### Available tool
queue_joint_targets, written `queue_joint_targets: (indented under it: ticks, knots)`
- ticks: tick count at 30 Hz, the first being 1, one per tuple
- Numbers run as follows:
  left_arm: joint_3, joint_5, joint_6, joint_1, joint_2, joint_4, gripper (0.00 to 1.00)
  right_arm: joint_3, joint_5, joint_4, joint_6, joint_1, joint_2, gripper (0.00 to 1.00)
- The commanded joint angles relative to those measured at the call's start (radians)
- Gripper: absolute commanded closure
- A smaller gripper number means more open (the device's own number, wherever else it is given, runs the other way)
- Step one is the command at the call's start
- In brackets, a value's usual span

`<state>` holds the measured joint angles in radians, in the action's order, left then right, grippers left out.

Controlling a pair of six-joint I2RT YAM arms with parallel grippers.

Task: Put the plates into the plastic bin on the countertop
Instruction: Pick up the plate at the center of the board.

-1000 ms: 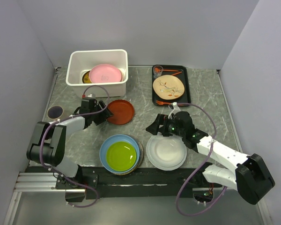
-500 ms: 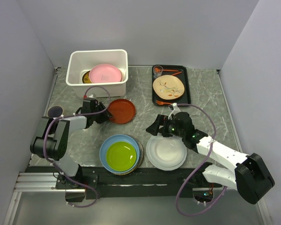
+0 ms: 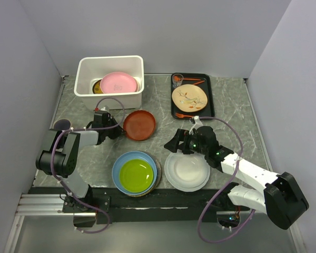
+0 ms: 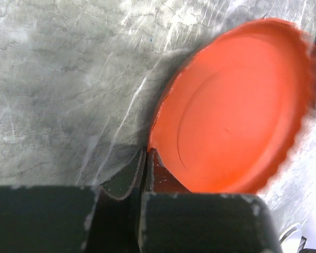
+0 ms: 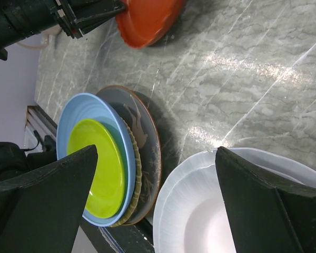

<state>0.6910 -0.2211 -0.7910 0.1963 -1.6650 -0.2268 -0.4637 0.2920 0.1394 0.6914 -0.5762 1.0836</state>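
The red-brown plate [image 3: 139, 125] [image 4: 237, 110] lies on the countertop [image 3: 231, 132] in front of the plastic bin [image 3: 109, 59], which holds a pink plate [image 3: 118, 82]. My left gripper [image 3: 117, 128] [image 4: 146, 150] is shut at that plate's left rim; the rim touches the fingertips and nothing shows between the pads. A lime green plate [image 3: 136, 175] [image 5: 97, 168] sits on a blue plate [image 3: 118, 168] atop a dark deer plate [image 5: 142, 132]. My right gripper [image 3: 174, 143] [image 5: 157, 149] hangs open over the left rim of the white plate [image 3: 187, 171] [image 5: 210, 211].
A black tray [image 3: 209, 95] at the back right carries a peach flower-painted plate [image 3: 189, 96] and orange cutlery. A mug stands by the left wall. Walls close in the countertop on three sides.
My left gripper has gone from open to shut at the red-brown plate's rim, and the plate has slid a little to the right. The right arm has hardly moved.
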Motion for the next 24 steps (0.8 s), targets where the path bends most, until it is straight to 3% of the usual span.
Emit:
queue_joint_targets:
  ticks: [1,24]
  knots:
    - [-0.019,0.005,0.012,0.003,0.025,0.03,0.99,0.005,-0.002,0.049,0.007,-0.007,0.006,0.0]
    - [-0.012,0.012,0.012,0.003,0.286,0.161,0.99,0.013,0.01,0.075,0.02,-0.007,0.021,0.0]
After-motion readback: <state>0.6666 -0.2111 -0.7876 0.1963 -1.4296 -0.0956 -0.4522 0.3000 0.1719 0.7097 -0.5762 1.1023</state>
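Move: The red plate is already pinched by its left rim in my left hand; its middle sits about 7 cm to the right and 3 cm ahead, about level with my fingers. The plastic bin it is bound for lies some 25 cm ahead, 7 cm to the left and around 5 cm higher. The blue plate is roughly 20 cm back and 5 cm right. From my right hand the bin is about 28 cm ahead, 30 cm left and 5 cm below. Keeping the rim of the red plate pinched between my shut fingers, I ease my left hand back toward me about 1.5 cm, then lift almost straight up, gathering speed, to about 5 cm higher. The fingers tip up only slightly, around 5 degrees; I make no approach to the bin yet. ##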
